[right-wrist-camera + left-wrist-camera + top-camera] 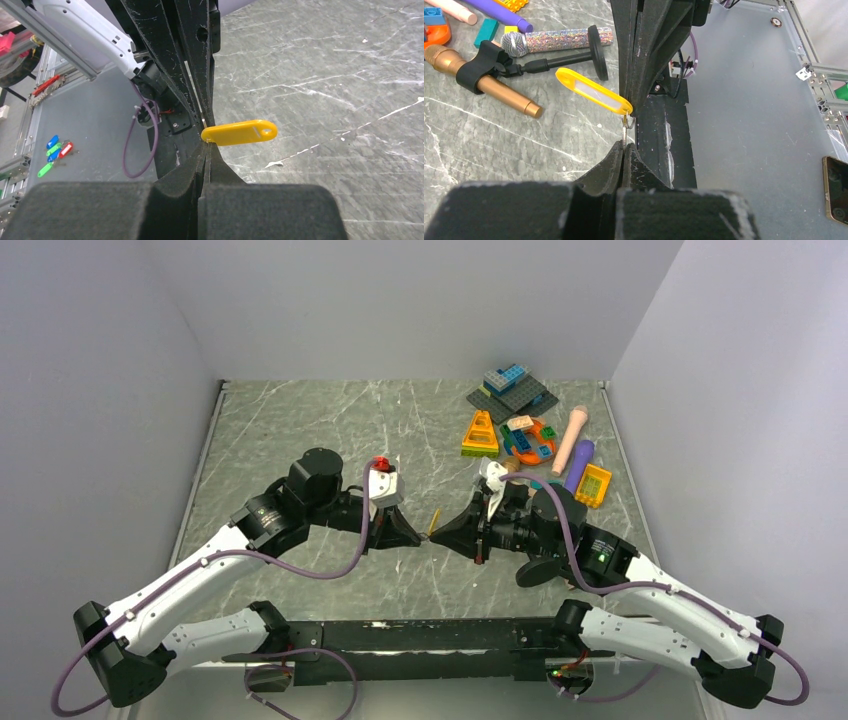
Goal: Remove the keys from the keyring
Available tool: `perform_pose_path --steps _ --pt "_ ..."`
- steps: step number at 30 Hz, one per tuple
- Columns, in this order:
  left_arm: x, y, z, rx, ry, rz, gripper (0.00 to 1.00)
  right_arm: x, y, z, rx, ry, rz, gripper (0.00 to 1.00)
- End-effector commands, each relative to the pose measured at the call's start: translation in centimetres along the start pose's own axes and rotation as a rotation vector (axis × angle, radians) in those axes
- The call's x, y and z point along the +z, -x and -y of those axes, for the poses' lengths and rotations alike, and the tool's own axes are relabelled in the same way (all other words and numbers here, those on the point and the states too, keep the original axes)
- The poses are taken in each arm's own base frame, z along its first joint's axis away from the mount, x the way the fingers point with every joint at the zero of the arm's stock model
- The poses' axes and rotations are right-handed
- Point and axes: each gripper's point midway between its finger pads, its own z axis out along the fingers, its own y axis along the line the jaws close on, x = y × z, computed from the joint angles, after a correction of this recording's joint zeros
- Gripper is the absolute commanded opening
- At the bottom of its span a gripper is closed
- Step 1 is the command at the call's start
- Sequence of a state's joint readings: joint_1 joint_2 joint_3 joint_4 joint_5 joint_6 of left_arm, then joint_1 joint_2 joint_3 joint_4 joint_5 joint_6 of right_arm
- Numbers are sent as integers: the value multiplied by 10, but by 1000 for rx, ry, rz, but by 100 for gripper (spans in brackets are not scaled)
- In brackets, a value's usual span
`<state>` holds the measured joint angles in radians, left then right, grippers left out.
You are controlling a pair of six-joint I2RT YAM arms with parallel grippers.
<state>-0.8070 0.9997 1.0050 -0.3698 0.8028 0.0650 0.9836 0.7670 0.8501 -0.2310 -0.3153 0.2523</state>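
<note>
Both grippers meet tip to tip over the middle of the table. My left gripper (pixel 420 536) (pixel 624 146) is shut on a thin flat metal piece, a key (pixel 624 134) seen edge-on. A tiny wire keyring (pixel 627 120) sits just above it, at the end of a yellow plastic tag (pixel 594 97) (pixel 239 132) (pixel 434 521). My right gripper (pixel 437 534) (pixel 206 144) is shut at that same end of the tag, on the keyring. The metal between its fingers is almost hidden. The tag sticks out sideways, off the table.
A gold toy microphone (pixel 484 82) on a black stand and a glittery one (pixel 554 39) lie close behind the right gripper. Toy bricks on a grey baseplate (pixel 512 392), an orange triangle (pixel 480 433) and a pink microphone (pixel 570 438) crowd the far right.
</note>
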Motion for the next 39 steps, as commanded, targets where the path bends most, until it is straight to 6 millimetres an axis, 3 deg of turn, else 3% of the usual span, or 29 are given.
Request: perform_pose_path --steps 1,16,22,24,35,39 --pt "-3 30 6 90 -19 68 0 -2 8 -1 -21 -5 5 0" --pt "-4 32 7 93 -18 78 0 4 14 -4 -29 11 5 0" --pt "-6 34 11 100 -29 86 35 5 15 -4 -30 12 8 0" --pt "-7 36 14 106 -40 94 41 6 15 -4 -28 16 8 0" --pt "-7 35 11 103 -23 91 42 5 16 -8 -28 37 19 0" --pt "-8 37 8 109 0 96 49 3 17 -9 -31 41 30 0"
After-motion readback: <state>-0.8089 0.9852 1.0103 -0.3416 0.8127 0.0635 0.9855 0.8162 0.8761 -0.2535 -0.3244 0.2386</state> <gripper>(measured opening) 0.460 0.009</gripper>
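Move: The left hand pinches the key. The steel ring that the key hangs on lies about 3 cm to its right and roughly 1 cm higher. The yellow tag on the ring sticks out with its middle some 3 cm ahead of that hand, 3 cm to its right and slightly above. The right hand already pinches the ring at its fingertips; from it the key's middle is about 2 cm to the left, and the tag's middle about 3 cm ahead. The left fingers let go of the key, after a short hold opening to nearly half, while that hand lifts about 1 cm off it with hardly any tilt. The right hand keeps its shut pinch on the ring and eases just under 1 cm down and to the left, towards the open left fingers. ##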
